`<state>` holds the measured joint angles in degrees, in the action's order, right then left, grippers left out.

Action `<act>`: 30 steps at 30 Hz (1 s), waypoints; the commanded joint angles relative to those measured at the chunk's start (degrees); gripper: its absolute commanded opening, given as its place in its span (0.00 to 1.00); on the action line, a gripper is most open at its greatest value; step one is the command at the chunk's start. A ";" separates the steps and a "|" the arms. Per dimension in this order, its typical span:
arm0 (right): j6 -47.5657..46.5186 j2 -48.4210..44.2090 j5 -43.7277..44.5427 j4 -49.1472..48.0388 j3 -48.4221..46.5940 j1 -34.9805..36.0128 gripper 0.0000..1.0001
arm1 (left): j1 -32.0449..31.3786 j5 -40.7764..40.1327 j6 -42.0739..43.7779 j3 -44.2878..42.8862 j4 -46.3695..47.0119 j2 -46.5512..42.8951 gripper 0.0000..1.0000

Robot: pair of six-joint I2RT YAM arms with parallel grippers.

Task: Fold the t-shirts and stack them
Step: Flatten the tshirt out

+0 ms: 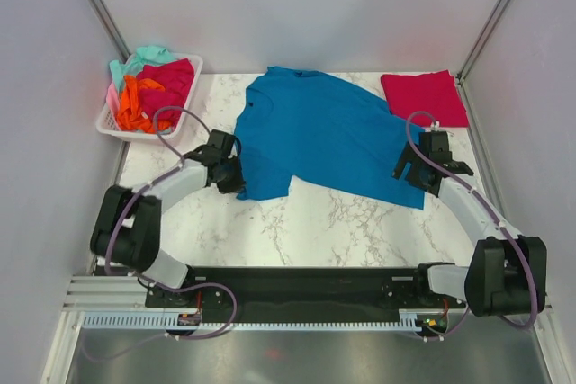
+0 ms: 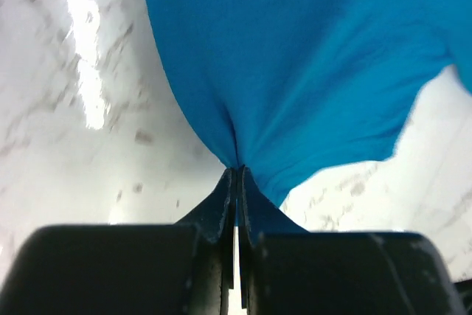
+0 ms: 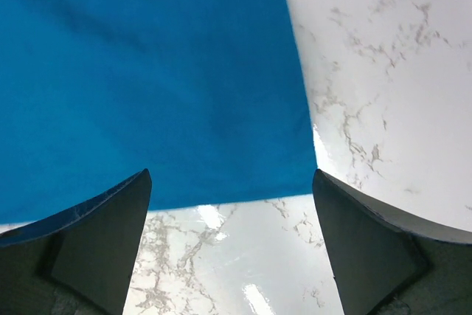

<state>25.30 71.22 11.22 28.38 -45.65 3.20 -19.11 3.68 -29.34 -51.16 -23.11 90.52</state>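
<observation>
A teal-blue t-shirt (image 1: 324, 137) lies spread on the marble table, collar toward the back. My left gripper (image 1: 228, 177) is shut on the shirt's near left edge; in the left wrist view the blue cloth (image 2: 310, 64) runs up from the pinched fingertips (image 2: 238, 171). My right gripper (image 1: 416, 174) is open over the shirt's near right corner; in the right wrist view the cloth's corner (image 3: 155, 86) lies just beyond the spread fingers (image 3: 232, 189). A folded crimson shirt (image 1: 423, 97) lies at the back right.
A white plastic basket (image 1: 189, 96) at the back left holds orange, magenta, mint and pink shirts (image 1: 148, 92). Grey walls and metal posts enclose the table. Bare marble (image 1: 342, 222) lies between the blue shirt and the arm bases.
</observation>
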 commanded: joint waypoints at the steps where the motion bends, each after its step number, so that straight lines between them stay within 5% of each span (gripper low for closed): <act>1: 5.27 -2.48 -1.29 -0.70 3.01 -2.93 0.98 | -0.05 -2.45 -4.48 3.07 -5.35 -12.71 0.02; 7: 12.04 -7.67 -4.98 -2.10 12.23 -8.82 0.98 | 0.13 -2.72 -9.23 10.09 -10.63 -28.43 0.02; 17: 17.94 -16.73 -7.62 -0.26 20.42 -8.92 0.96 | -1.45 -2.80 -20.22 19.43 -16.17 -52.18 0.04; 30: 20.48 -22.97 -6.92 7.21 22.88 -7.43 0.93 | -4.70 -3.51 -27.26 22.85 -17.49 -55.81 0.02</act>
<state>43.22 50.35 2.70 32.21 -23.64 -5.13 -23.66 1.67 -53.19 -28.75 -40.64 33.76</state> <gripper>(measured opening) 0.952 0.026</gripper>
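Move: The blue t-shirt's near left corner is already pinched in the left fingers, just above the table. Bare tabletop runs back to the table's near edge, about 20 cm behind; the shirt's middle is some 18 cm ahead and 22 cm to the right. The open right hand has the shirt's near right corner about 6 cm back, 4 cm right and 8 cm below, with the folded red shirt roughly 26 cm ahead and 3 cm right. The shirt's near left corner, still held in the shut left fingers, is drawn back about 13 cm towards the table's near edge and raised some 7 cm, mostly early on, the wrist turning counter-clockwise. The right hand, fingers staying wide open, follows the near right corner, going back about 10 cm and sinking 6 cm while it turns and rolls nearly 20 degrees, clockwise from above. ##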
